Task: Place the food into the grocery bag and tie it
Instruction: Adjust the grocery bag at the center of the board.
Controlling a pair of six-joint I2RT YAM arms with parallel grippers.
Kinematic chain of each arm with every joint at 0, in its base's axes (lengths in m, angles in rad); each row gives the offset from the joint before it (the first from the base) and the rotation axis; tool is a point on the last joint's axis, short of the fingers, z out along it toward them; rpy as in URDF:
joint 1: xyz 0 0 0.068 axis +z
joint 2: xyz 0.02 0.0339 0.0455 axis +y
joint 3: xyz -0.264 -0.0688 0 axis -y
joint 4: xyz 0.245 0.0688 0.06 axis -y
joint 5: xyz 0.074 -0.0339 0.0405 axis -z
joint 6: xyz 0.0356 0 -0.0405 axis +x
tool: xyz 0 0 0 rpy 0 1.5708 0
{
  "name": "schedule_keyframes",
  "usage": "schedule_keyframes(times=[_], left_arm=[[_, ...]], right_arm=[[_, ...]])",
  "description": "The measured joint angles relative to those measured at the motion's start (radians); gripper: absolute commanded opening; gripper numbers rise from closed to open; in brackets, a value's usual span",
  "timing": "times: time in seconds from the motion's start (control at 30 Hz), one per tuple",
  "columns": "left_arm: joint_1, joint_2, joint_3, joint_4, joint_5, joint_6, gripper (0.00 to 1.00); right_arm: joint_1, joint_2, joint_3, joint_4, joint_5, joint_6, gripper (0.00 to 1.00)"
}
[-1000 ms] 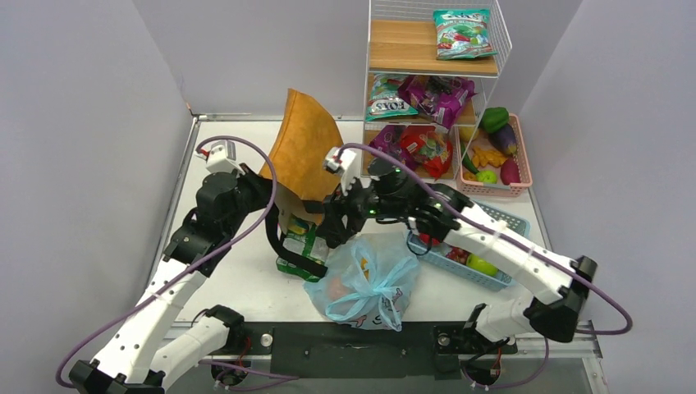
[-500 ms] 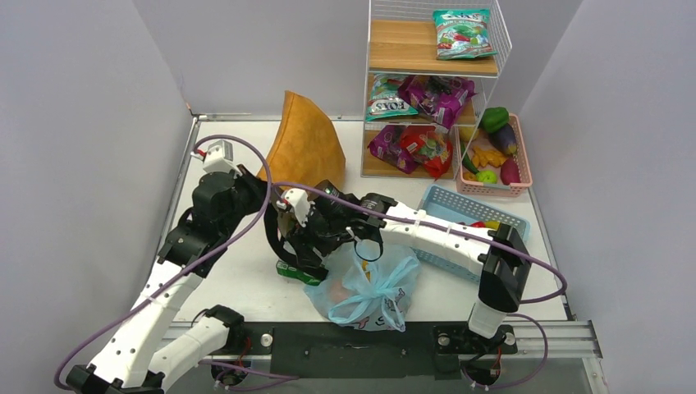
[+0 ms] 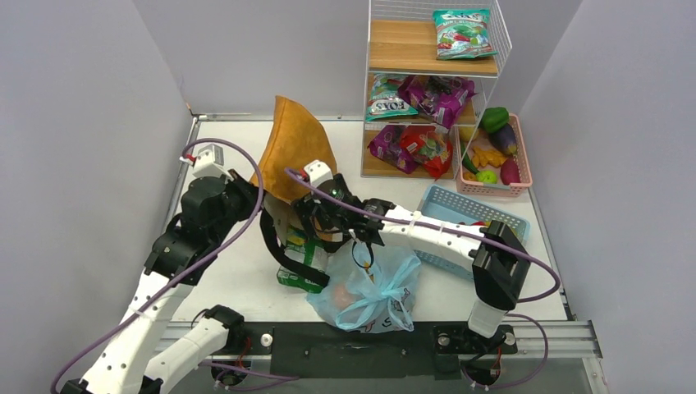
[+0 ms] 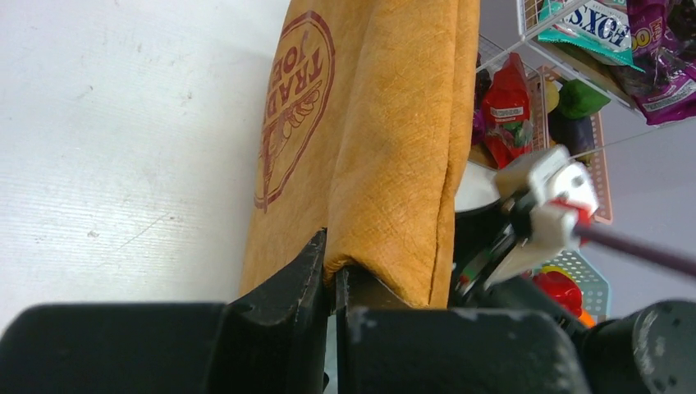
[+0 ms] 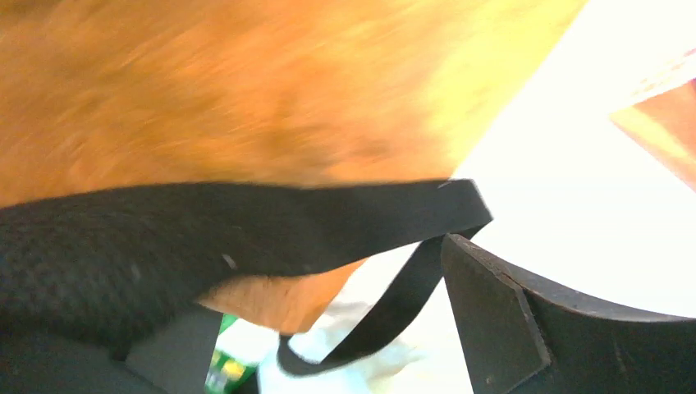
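Observation:
The light blue grocery bag (image 3: 367,283) lies near the table's front edge, its handles knotted on top. Food shows through it as an orange shape (image 3: 341,289). Behind it stands a tan tote (image 3: 292,152) with black straps (image 3: 275,242). My left gripper (image 3: 259,195) is shut on the tote's rim; in the left wrist view its fingers (image 4: 316,275) pinch the tan fabric (image 4: 377,123). My right gripper (image 3: 318,220) stands open at the tote's mouth. In the right wrist view one black strap (image 5: 246,226) crosses between its spread jaws, and one finger (image 5: 501,320) shows clearly.
A green snack packet lies at the tote's mouth. A blue basket (image 3: 460,212) with produce sits right of the bag, and a pink basket (image 3: 523,168) of vegetables stands further back. A wire shelf (image 3: 433,61) of snack packets stands at the back.
My right arm came down lower at the tote's mouth, and its jaws opened wider. My left gripper drew the tote's rim slightly left.

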Motion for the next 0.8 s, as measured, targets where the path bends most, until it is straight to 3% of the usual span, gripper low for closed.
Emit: schedule_keyframes(times=[0.2, 0.47, 0.67, 0.8], left_arm=[[0.000, -0.061, 0.011, -0.072, -0.028, -0.016, 0.00], [0.000, -0.138, 0.011, -0.169, -0.103, -0.027, 0.00], [0.000, -0.189, -0.041, -0.175, -0.112, -0.049, 0.00], [0.000, -0.186, -0.126, -0.141, -0.099, -0.069, 0.00]], right_arm=[[-0.054, 0.055, 0.126, 0.000, 0.171, 0.008, 0.88], [-0.090, 0.179, 0.307, 0.030, 0.220, -0.037, 0.88], [-0.100, 0.177, 0.309, 0.043, 0.169, -0.081, 0.88], [-0.114, 0.085, 0.192, -0.005, 0.101, -0.072, 0.87]])
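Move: The tan grocery bag's middle lies about 12 cm ahead of the right hand and 3 cm to its left, roughly level with it. From the left hand, already pinching its rim, it is some 12 cm ahead, 8 cm right and 14 cm lower. From the right hand, the green snack pack is about 9 cm back, 1 cm left and 12 cm below; the blue plastic bag is 15 cm back, 13 cm right and 10 cm below. The open right hand sweeps 11 cm forward-up, then back; the left keeps the rim pinched, drawing back-left, then down. ##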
